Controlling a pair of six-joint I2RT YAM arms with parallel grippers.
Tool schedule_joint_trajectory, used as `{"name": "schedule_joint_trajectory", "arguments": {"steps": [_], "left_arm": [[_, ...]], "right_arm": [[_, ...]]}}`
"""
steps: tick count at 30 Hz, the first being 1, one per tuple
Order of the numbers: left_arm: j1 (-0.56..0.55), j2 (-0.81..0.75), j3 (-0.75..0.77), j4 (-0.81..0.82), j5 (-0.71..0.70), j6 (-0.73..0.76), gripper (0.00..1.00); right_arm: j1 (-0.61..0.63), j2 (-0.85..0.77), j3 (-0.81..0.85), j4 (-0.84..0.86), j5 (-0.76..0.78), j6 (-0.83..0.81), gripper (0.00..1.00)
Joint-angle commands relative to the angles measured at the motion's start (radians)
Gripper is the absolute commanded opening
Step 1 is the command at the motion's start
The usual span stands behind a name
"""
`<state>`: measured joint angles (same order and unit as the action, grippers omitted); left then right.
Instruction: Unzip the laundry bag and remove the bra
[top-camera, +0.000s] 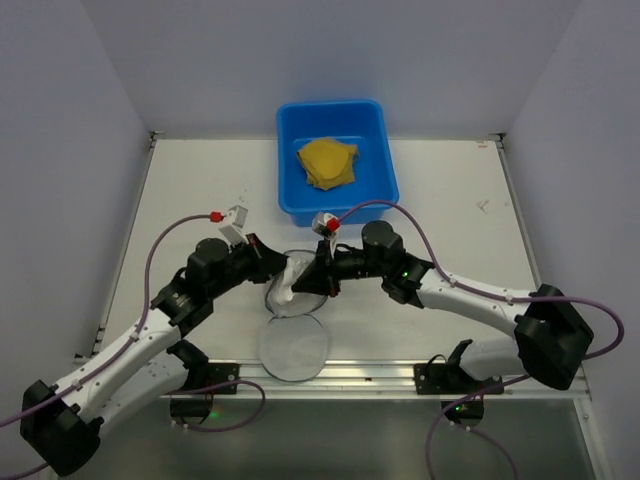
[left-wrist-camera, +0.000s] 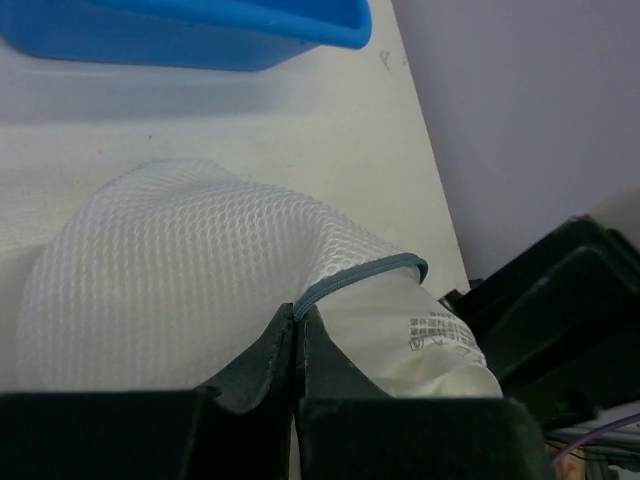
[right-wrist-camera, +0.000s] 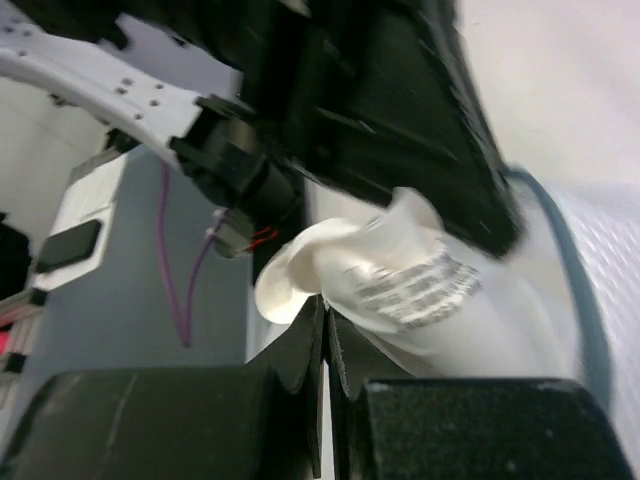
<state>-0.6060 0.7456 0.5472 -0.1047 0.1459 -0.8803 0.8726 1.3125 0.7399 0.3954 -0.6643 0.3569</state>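
Note:
The laundry bag (top-camera: 291, 287), white mesh with a grey-blue zip rim, is held up between both arms at mid-table. Its round end panel (top-camera: 293, 348) lies flat toward the near edge. My left gripper (left-wrist-camera: 296, 318) is shut on the zip rim of the bag (left-wrist-camera: 180, 270). From the other side, my right gripper (right-wrist-camera: 326, 305) is shut on the bag's white printed care label (right-wrist-camera: 400, 285). In the top view the left gripper (top-camera: 274, 268) and right gripper (top-camera: 313, 272) almost meet at the bag. The mustard-yellow bra (top-camera: 327, 162) lies in the blue tub (top-camera: 290, 200), apart from the bag.
The blue tub (left-wrist-camera: 200, 30) stands at the back of the table, just beyond the bag. The right arm's black body (left-wrist-camera: 560, 300) crowds the left gripper's right side. Grey walls close in left, right and behind.

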Motion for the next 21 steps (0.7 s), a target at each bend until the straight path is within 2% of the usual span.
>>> {"name": "schedule_joint_trajectory", "arguments": {"steps": [1, 2, 5, 10, 15, 18, 21], "left_arm": [[-0.011, 0.061, -0.056, 0.095, 0.072, -0.032, 0.0], [-0.014, 0.075, -0.069, 0.129, 0.07, -0.036, 0.0], [-0.02, 0.086, -0.073, 0.145, 0.054, -0.031, 0.0], [-0.018, 0.09, -0.104, 0.109, 0.0, -0.023, 0.0], [-0.018, 0.127, -0.151, 0.066, -0.054, -0.04, 0.0], [-0.018, 0.178, -0.167, 0.108, -0.037, -0.051, 0.0], [-0.018, 0.208, -0.162, 0.131, -0.025, -0.049, 0.0]], "right_arm": [[0.009, 0.014, 0.102, 0.114, -0.185, 0.066, 0.0], [0.009, 0.017, 0.114, 0.181, -0.263, 0.085, 0.0], [0.008, 0.028, 0.164, 0.259, -0.334, 0.123, 0.0], [-0.023, -0.014, 0.213, 0.26, -0.308, 0.126, 0.0], [-0.069, -0.082, 0.304, 0.16, -0.284, 0.103, 0.0], [-0.069, -0.088, 0.352, 0.175, -0.3, 0.126, 0.0], [-0.08, -0.096, 0.395, 0.085, -0.23, 0.027, 0.0]]}}
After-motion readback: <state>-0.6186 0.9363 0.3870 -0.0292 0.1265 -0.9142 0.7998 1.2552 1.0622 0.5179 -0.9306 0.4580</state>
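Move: The white garment is already pinched in the right fingers at the open mouth of the laundry bag, whose middle hangs about 8 cm below that hand. From the right hand the blue box is some 36 cm ahead, 8 cm right and 14 cm lower; the bag's round flap lies about 12 cm back, 2 cm left and 18 cm down. The left hand holds the bag's rim, with the bag's middle some 6 cm back, 3 cm right and 7 cm below. The white garment is drawn up out of the bag's mouth by the right hand, which keeps its pinch and climbs about 18 cm, easing back slightly at first, while its left-pointing fingers tip up some 20 degrees. Against this the left hand, still pinching the rim, pulls the bag down about 11 cm in two stages, pausing between them and tilting its fingers downward. ##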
